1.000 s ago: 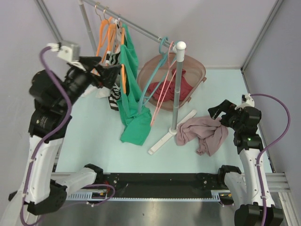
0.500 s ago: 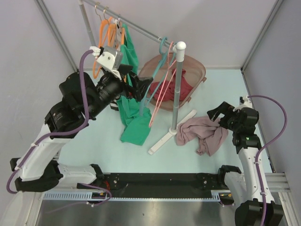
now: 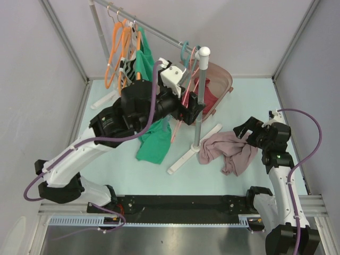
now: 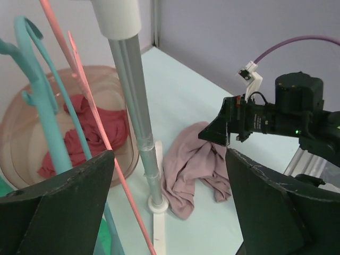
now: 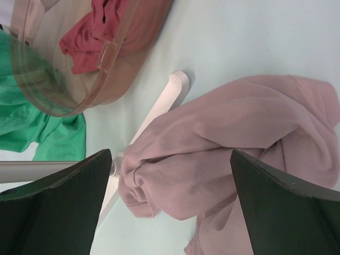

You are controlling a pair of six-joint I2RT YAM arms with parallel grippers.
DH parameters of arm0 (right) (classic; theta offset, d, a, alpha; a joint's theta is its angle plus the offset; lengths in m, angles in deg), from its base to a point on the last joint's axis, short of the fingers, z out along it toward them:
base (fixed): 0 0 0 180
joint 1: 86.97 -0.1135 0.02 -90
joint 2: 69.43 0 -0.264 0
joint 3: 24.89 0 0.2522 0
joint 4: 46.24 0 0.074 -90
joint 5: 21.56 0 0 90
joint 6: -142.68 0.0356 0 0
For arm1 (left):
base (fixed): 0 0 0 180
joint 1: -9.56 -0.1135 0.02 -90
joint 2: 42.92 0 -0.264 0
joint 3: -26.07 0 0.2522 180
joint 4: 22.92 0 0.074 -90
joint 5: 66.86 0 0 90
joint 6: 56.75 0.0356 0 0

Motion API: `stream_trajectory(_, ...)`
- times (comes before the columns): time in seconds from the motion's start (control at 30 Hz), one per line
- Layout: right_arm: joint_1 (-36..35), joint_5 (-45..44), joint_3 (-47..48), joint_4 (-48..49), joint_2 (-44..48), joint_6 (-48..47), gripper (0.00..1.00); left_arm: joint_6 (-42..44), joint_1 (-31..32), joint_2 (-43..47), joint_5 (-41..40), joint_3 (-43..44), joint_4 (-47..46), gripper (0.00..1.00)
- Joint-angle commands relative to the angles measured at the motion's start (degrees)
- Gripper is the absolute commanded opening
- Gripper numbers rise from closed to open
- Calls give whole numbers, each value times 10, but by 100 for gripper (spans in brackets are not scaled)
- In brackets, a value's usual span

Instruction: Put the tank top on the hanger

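Observation:
The tank top [image 3: 229, 149] lies crumpled on the table right of the rack's post, dusty mauve-pink; it also shows in the left wrist view [image 4: 191, 164] and the right wrist view [image 5: 239, 154]. The light-pink hanger [image 3: 181, 112] hangs from the rail beside the post; its thin arms cross the left wrist view [image 4: 98, 130]. My left gripper [image 3: 193, 109] is open, high beside the hanger and post, with one pink arm passing between its fingers [image 4: 170, 212]. My right gripper [image 3: 245, 129] is open and empty just above the tank top's right edge [image 5: 170, 207].
A rail [image 3: 159, 32] carries orange hangers [image 3: 114, 50], a green garment [image 3: 151, 133] and a teal hanger [image 3: 183, 53]. A grey post [image 3: 198, 111] stands on a white cross base [image 3: 186, 154]. A brownish basin [image 3: 226, 79] holds a dark red garment [image 3: 208, 98].
My left arm has swung right from the orange hangers to the pink hanger by the post. The right arm has barely moved and the tank top has not moved.

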Motion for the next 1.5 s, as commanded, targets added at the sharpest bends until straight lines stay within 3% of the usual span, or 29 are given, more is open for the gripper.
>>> stream_trajectory(0.0, -2, 16, -3, 25, 2, 2, 100, -34, -29, -19, 31, 33, 17, 91)
stream_trajectory(0.53, -3, 13, -2, 24, 0, 3, 100, -11, -35, -17, -94, -25, 27, 91)
stream_trajectory(0.73, -3, 15, -1, 23, -3, 4, 100, -11, -35, 9, -113, -69, 2, 72)
stream_trajectory(0.9, -3, 14, 0, 21, -2, 4, 100, -13, -35, 35, -108, -100, -18, 47)
stream_trajectory(1.03, -3, 15, -1, 22, -4, 6, 100, -16, -35, 52, -108, -118, -41, 20)
stream_trajectory(1.13, -3, 16, -1, 22, -3, 6, 100, -17, -35, 69, -108, -132, -61, 8)
stream_trajectory(1.27, -3, 15, 0, 21, -3, 5, 100, -12, -36, 85, -104, -146, -86, 1)
stream_trajectory(1.47, -3, 14, 2, 18, -2, 3, 100, 3, -36, 106, -62, -156, -121, 0)
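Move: The pink hanger, seen almost edge-on, has its graspable side about 6 cm ahead of the left hand, 3 cm to its left and 5 cm lower. The turquoise hanger is just beyond it, some 9 cm ahead and 6 cm left of that hand; the rack's upright post stands about 8 cm ahead and 3 cm right. From the right hand, the pink hanger is about 21 cm left, 2 cm nearer the base and 24 cm above. The pink hanger's side starts off between the left hand's wide-open fingers, untouched; the hand sinks about 8 cm and pushes 4 to 5 cm forward around it, turning some 13 degrees counter-clockwise. The fingers then shut and pinch the bar between their tips as the hand climbs back about 4 cm and draws left, away from the post. ##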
